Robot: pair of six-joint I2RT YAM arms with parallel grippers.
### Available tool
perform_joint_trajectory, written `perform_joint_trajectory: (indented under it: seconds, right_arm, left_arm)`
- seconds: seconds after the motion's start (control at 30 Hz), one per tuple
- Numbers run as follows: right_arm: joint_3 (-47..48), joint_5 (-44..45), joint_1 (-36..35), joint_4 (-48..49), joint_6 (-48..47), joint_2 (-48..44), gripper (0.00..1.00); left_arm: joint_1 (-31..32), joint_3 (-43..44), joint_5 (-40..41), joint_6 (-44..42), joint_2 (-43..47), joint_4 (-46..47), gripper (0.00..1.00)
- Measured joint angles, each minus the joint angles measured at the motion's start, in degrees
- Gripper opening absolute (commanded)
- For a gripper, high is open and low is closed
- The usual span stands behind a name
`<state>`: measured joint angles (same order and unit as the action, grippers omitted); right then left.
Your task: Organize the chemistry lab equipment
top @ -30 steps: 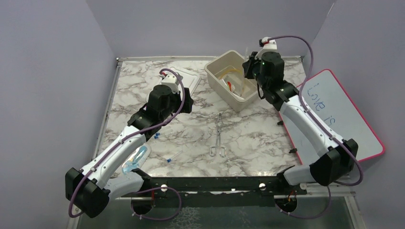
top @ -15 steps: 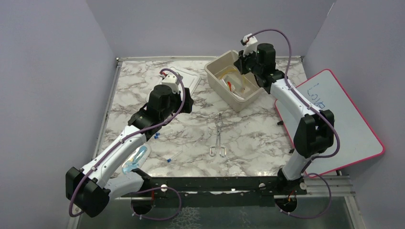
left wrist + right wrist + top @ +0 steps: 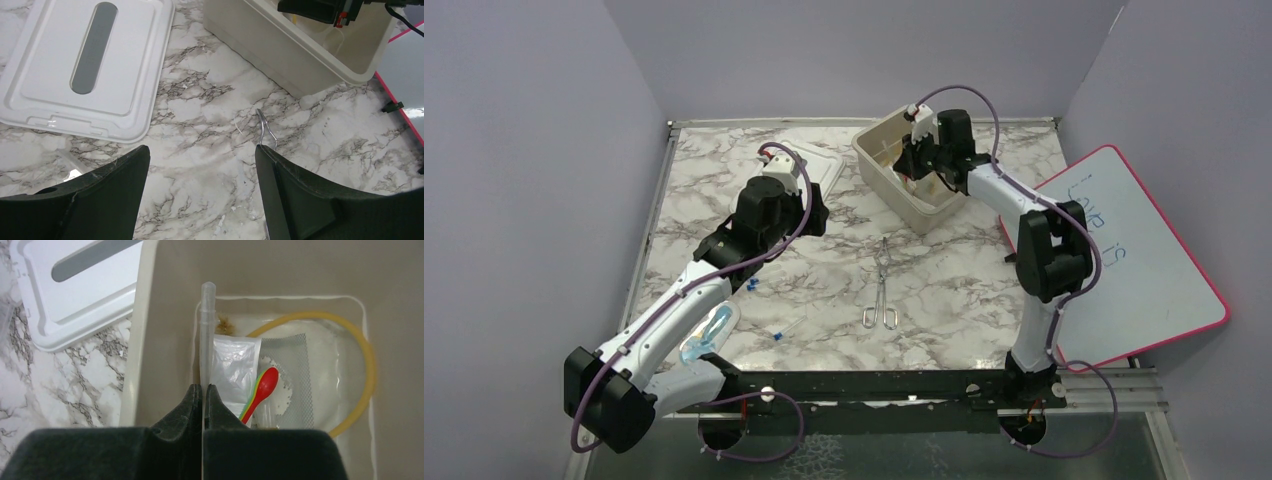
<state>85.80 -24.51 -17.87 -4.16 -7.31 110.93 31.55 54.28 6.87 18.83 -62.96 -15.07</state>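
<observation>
My right gripper is shut on a thin clear pipette that sticks out past the fingertips. It hangs over the left inner side of the beige bin; in the top view the right gripper is above the bin. Inside lie an amber tubing coil, a clear packet, a mesh packet and a red-tipped piece. Thin metal tongs lie mid-table; their tip shows by my open, empty left gripper, which hovers above bare marble.
A white lid lies left of the bin. Tiny blue-capped pieces, a thin blue-tipped stick and a clear packet lie near the left arm. The pink-edged whiteboard leans at the right.
The right arm has swung left and folded its elbow up, carrying the pipette from the bin's right rim to over the bin's inside. The left arm has not moved.
</observation>
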Motion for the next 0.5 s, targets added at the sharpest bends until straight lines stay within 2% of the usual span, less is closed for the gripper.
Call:
perform_joint_trajectory:
  seconds: [0.17,0.33,0.5]
  right_arm:
    - [1.3,-0.5,0.0,-2.7,0.5,1.9,0.26]
    - [4.4,-0.4,0.0,-4.7,1.7,2.3,0.34]
    - [5.0,0.3,0.0,-6.8,3.8,0.9,0.37]
  left_arm:
    - [0.0,0.0,-0.3,0.0,-0.5,0.0,0.8]
    - [-0.1,0.0,-0.9,0.2,-0.7,0.0,0.8]
    - [-0.1,0.0,-1.3,0.2,-0.7,0.0,0.8]
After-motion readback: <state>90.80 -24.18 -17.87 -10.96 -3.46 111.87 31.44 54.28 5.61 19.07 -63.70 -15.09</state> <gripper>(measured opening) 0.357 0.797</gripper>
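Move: The right hand, holding a clear tube, is inside the beige bin near its left side, the bin's middle about 4 cm right, 1 cm back and 6 cm below. The silver packet lies some 10 cm underneath and 1 cm ahead, the red spoon level with the hand and 2 cm right at that depth. From the left hand the bin is roughly 15 cm ahead, 18 cm right, 14 cm below. The right hand opens its fingers, lets go of the tube, sinks about 1.5 cm, then rises some 2 cm. ##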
